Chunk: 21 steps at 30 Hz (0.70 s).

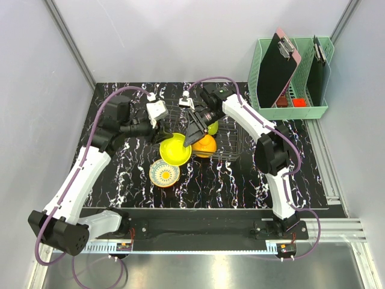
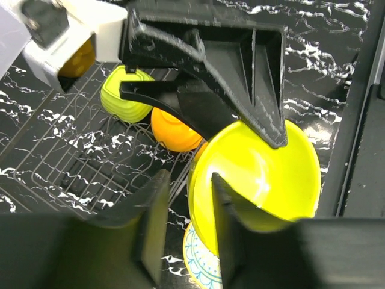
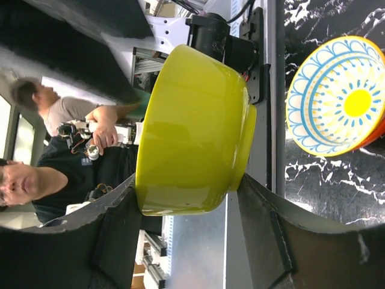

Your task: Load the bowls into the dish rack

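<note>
A yellow-green bowl [image 1: 175,149] hangs tilted on its side at the dish rack's [image 1: 231,141] near-left corner. My right gripper [image 1: 194,137] is shut on this bowl [image 3: 192,132], one finger at the rim and one at the foot. My left gripper [image 1: 163,137] stands open astride the rim [image 2: 195,198], one finger inside the bowl [image 2: 264,180], a gap showing at the outer finger. An orange bowl [image 1: 206,144] and a lime green bowl [image 1: 212,127] lie in the rack [image 2: 72,150]. A cream-white patterned bowl [image 1: 164,173] sits on the table, nested in a red-orange one.
A mint-green plastic basket [image 1: 289,78] with clipboards stands at the back right. The black marbled tabletop [image 1: 120,174] ends at grey walls left and back. Both arms cross over the rack's left half.
</note>
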Motion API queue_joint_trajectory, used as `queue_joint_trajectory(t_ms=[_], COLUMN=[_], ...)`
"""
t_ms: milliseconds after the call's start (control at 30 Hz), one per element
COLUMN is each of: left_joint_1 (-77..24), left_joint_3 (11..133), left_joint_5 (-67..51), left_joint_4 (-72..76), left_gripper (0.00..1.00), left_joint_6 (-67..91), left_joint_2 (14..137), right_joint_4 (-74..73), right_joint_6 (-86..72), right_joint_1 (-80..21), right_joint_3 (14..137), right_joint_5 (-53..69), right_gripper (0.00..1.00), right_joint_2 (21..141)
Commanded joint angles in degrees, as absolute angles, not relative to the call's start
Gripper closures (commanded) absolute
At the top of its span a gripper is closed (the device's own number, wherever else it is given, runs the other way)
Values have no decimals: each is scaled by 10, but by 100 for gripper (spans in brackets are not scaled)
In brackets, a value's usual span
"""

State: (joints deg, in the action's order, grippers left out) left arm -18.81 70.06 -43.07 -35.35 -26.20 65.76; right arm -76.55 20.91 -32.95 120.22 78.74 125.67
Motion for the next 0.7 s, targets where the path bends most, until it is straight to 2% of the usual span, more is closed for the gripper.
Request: queue_joint_trajectory(t_ms=[0, 67, 167, 200, 300, 667], left_joint_1=[-183, -171, -157, -154, -134, -107], left_joint_3=[736, 737, 737, 735, 721, 666], left_joint_5=[-432, -430, -421, -412, -382, -329], left_joint_4=[-309, -299, -281, -272, -247, -226], left_gripper=[41, 31, 23, 17, 7, 3], left_joint_6=[-233, -217, -196, -186, -165, -167], left_joint_2=[655, 652, 648, 648, 643, 628], right_joint_4=[-751, -730, -714, -711, -700, -691], right_joint_6=[164, 146, 131, 129, 120, 104], right_joint_1=[-335, -336, -335, -335, -335, -307], right_joint_3=[1196, 1192, 1187, 1187, 1186, 1226], right_joint_5=[761, 738, 709, 701, 671, 553], right_gripper=[100, 100, 100, 100, 100, 100], right_joint_2=[1252, 1248, 1243, 1240, 1230, 1190])
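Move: The yellow-green bowl hangs between both hands: its middle is about 4 cm left and 2 cm back of the right hand, and 4 cm right, 4 back and 3 below the left. Free space in the dish rack lies some 12 cm ahead, 2 left and 16 below the right hand; the orange bowl is 12 ahead, 8 right, 15 below; the patterned bowl is level, 10 left, 20 below. The yellow-green bowl, pinched across rim and foot by the right hand, is lowered about 5 cm and carried some 3 cm forward towards the rack, the fingertips dipping roughly 20 degrees. The left fingers, already parting at its rim, open wide and come free, rising slightly, then drawing about 5 cm each forward and left while swinging counter-clockwise. ##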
